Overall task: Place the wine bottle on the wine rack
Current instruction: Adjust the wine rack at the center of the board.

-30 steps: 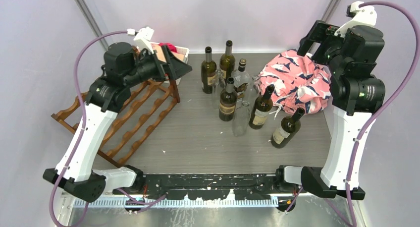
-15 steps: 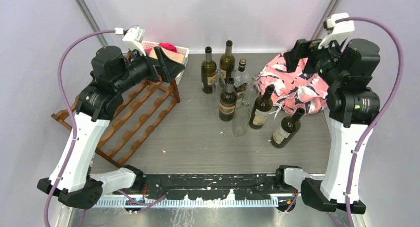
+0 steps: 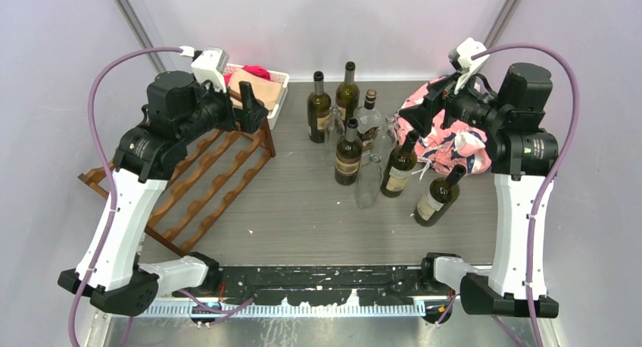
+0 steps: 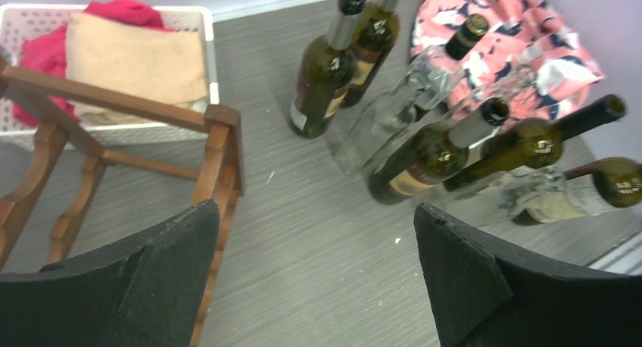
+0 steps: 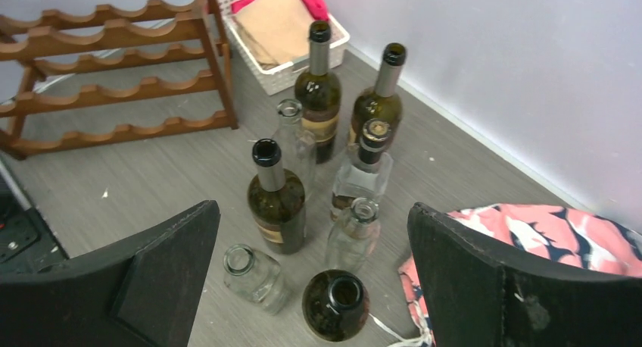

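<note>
Several wine bottles stand upright mid-table, dark green ones (image 3: 348, 156) (image 3: 399, 167) (image 3: 437, 197) among clear ones (image 3: 369, 182). The dark reddish-brown wine rack (image 3: 203, 182) stands at the left with no bottle in its rails; it also shows in the wrist views (image 4: 221, 156) (image 5: 113, 95). My left gripper (image 3: 252, 104) hangs open above the rack's far end, with bare table between its fingers (image 4: 316, 211). My right gripper (image 3: 421, 108) is open above the right side of the bottle cluster. An open-mouthed dark bottle (image 5: 335, 301) stands below its jaws (image 5: 314, 207).
A white slotted basket (image 3: 278, 89) (image 4: 209, 51) holding red and tan cloths sits at the back, behind the rack. A pink patterned cloth bundle (image 3: 458, 123) (image 5: 564, 226) lies at the back right, against the bottles. Walls close in the back and sides.
My right arm has swung left and down from the back right corner to above the bottles. My left gripper drew back slightly over the rack's far end. Both stay open.
</note>
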Action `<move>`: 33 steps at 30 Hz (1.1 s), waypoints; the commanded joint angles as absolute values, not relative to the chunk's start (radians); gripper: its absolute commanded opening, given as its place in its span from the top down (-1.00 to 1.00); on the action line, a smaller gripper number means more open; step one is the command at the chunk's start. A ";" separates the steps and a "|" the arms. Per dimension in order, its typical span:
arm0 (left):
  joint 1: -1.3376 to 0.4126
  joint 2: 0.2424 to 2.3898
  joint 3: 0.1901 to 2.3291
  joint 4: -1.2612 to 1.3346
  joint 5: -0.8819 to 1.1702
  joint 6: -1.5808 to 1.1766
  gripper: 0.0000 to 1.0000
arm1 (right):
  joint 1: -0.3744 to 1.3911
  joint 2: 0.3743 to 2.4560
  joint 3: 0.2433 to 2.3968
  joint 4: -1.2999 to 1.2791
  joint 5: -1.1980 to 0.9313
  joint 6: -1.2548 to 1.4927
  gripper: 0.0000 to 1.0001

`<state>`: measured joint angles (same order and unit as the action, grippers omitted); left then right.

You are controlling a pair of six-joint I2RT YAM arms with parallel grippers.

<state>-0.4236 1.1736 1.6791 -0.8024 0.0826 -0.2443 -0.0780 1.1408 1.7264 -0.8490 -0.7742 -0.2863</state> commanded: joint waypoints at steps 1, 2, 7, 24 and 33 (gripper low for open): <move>-0.423 1.192 1.712 -0.858 -0.021 -0.153 -0.95 | -0.078 1.126 1.664 -0.693 -0.933 -0.285 -1.00; -0.423 1.196 1.711 -0.865 -0.032 -0.133 -0.94 | -0.077 1.127 1.658 -0.690 -0.940 -0.286 -1.00; -0.423 1.254 1.730 -0.907 -0.087 -0.042 -0.88 | -0.067 1.145 1.630 -0.685 -0.947 -0.288 -1.00; -0.286 1.562 1.733 -0.977 0.056 0.184 -0.23 | -0.055 1.165 1.589 -0.656 -0.945 -0.309 -1.00; -0.250 1.611 1.741 -0.974 0.187 0.199 0.17 | -0.055 1.186 1.596 -0.624 -0.960 -0.283 -1.00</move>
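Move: The wine rack's top slat, near the rack's far end, lies about 10 cm ahead of the open left hand, 4 cm to its left and 19 cm below. Beyond it the white basket sits about 22 cm ahead of the hand and 3 cm left; the nearest dark bottle stands 12 cm ahead and 13 cm right. From the right hand that slat is some 40 cm left, 10 cm ahead and 22 cm lower. The left hand swoops some 17 cm down and 9 forward to the slat, rolling, half-closing; right sinks slightly. ##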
